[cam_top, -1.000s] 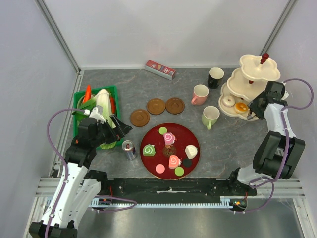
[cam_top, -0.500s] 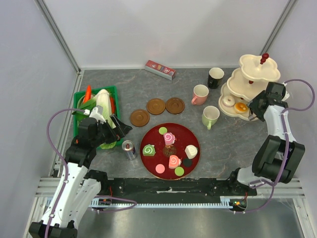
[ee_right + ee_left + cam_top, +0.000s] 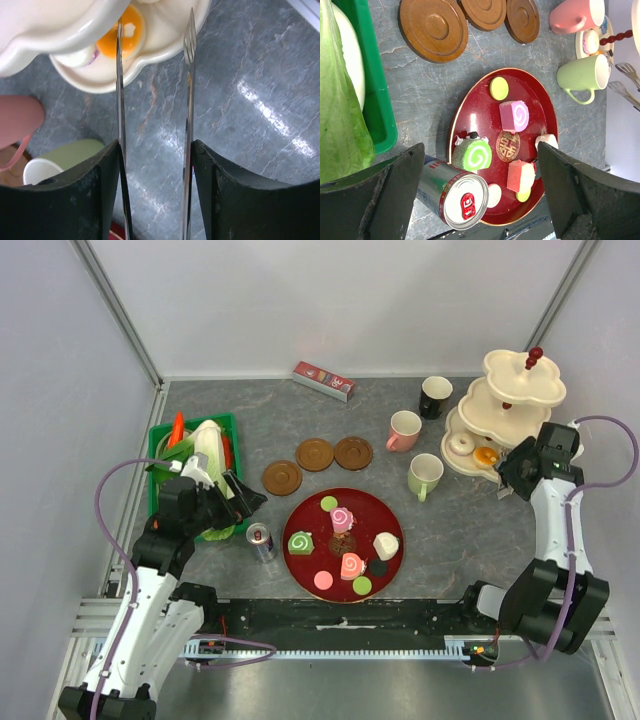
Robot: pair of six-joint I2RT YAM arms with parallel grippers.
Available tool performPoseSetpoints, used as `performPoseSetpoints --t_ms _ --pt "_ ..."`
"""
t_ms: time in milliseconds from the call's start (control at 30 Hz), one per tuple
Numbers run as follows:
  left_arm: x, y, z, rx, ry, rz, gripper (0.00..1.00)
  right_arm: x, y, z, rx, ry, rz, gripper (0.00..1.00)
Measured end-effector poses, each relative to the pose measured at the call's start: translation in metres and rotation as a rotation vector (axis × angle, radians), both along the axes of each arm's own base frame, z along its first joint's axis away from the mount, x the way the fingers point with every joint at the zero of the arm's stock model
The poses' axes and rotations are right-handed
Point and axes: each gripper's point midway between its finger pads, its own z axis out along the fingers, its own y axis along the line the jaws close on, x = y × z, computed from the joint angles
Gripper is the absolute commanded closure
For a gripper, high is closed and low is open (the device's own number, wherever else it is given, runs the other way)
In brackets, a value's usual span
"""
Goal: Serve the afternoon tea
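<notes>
The cream three-tier stand [image 3: 505, 410] is at the back right, with an orange donut [image 3: 487, 456] and a white donut [image 3: 461, 443] on its bottom tier. My right gripper [image 3: 517, 472] is just in front of it, holding metal tongs [image 3: 120, 75]. The tongs' blades are spread with nothing between them, their tips at the orange donut [image 3: 127, 37]. A red tray [image 3: 312, 520] holds several toy pastries. My left gripper [image 3: 480, 150] hangs open just left of the tray. Black [image 3: 435, 396], pink [image 3: 404, 430] and pale green [image 3: 425, 475] mugs stand near three brown saucers [image 3: 315, 454].
A drink can [image 3: 261, 540] stands left of the tray, under my left gripper. A green crate [image 3: 165, 455] of vegetables sits at the left edge. A red box [image 3: 323, 380] lies by the back wall.
My right gripper has drawn back from the stand toward the near side, its tongs spreading wider. The orange donut stays on the bottom tier. The left arm has not moved.
</notes>
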Motion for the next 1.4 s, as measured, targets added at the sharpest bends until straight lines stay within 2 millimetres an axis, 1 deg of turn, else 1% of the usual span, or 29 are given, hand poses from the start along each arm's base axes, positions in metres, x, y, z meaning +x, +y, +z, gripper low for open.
performPoseSetpoints --t_ms 133,300,400,567,733,833,933,1033,1100,1267,1367,1400 --pt "0.000 0.000 -0.001 0.001 0.006 0.000 0.01 -0.011 0.016 0.014 0.029 -0.033 0.039 0.36" --pt "0.001 0.000 -0.003 0.002 0.015 -0.001 0.01 -0.028 0.041 0.039 0.054 -0.099 0.104 0.37" --pt "0.001 -0.001 -0.004 0.003 0.021 -0.002 0.01 -0.038 0.058 0.046 0.074 -0.103 0.167 0.37" --pt "0.001 -0.002 -0.008 0.000 0.039 -0.010 0.01 -0.048 0.091 0.052 0.105 -0.094 0.287 0.37" --pt "0.001 -0.003 -0.008 -0.002 0.041 -0.015 0.01 -0.048 0.126 0.074 0.136 -0.134 0.421 0.37" --pt "0.001 -0.003 -0.008 -0.002 0.043 -0.015 0.01 -0.050 0.159 0.086 0.156 -0.158 0.550 0.37" --pt "0.001 -0.003 -0.010 -0.001 0.049 -0.015 0.01 -0.058 0.200 0.096 0.174 -0.177 0.711 0.37" --pt "0.002 -0.003 -0.011 0.000 0.056 -0.015 0.01 -0.065 0.236 0.102 0.164 -0.173 0.841 0.37" --pt "0.002 -0.003 -0.012 0.002 0.061 -0.014 0.01 -0.072 0.266 0.100 0.142 -0.149 0.950 0.37" --pt "0.003 -0.003 -0.017 0.005 0.082 -0.014 0.01 -0.095 0.339 0.084 0.036 -0.052 1.192 0.37" --pt "0.003 -0.003 -0.018 0.006 0.087 -0.014 0.01 -0.110 0.373 0.083 -0.040 -0.036 1.301 0.37" --pt "0.003 -0.003 -0.018 0.006 0.087 -0.014 0.01 -0.115 0.380 0.083 -0.059 -0.034 1.323 0.37"
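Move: From the right hand, the pink swirl roll on the red plate lies about 38 cm to the left, 6 cm back and 12 cm below. Some 10 cm to the left of that roll and 5 cm nearer the base is the green swirl roll; the white cake is about 11 cm to its right and 5 cm nearer. The green mug stands about 18 cm left of the right hand and 2 cm ahead. From the left hand, the pink swirl roll is some 22 cm right, 2 cm ahead and 16 cm below. Leftward in one quickening sweep, the right arm carries its empty, open tongs about 38 cm away from the tiered stand, past the near side of the green mug to above the red plate. It first lifts clear, ending some 8 cm higher, and draws back about 11 cm, while the wrist swings roughly 75 degrees counter-clockwise. ##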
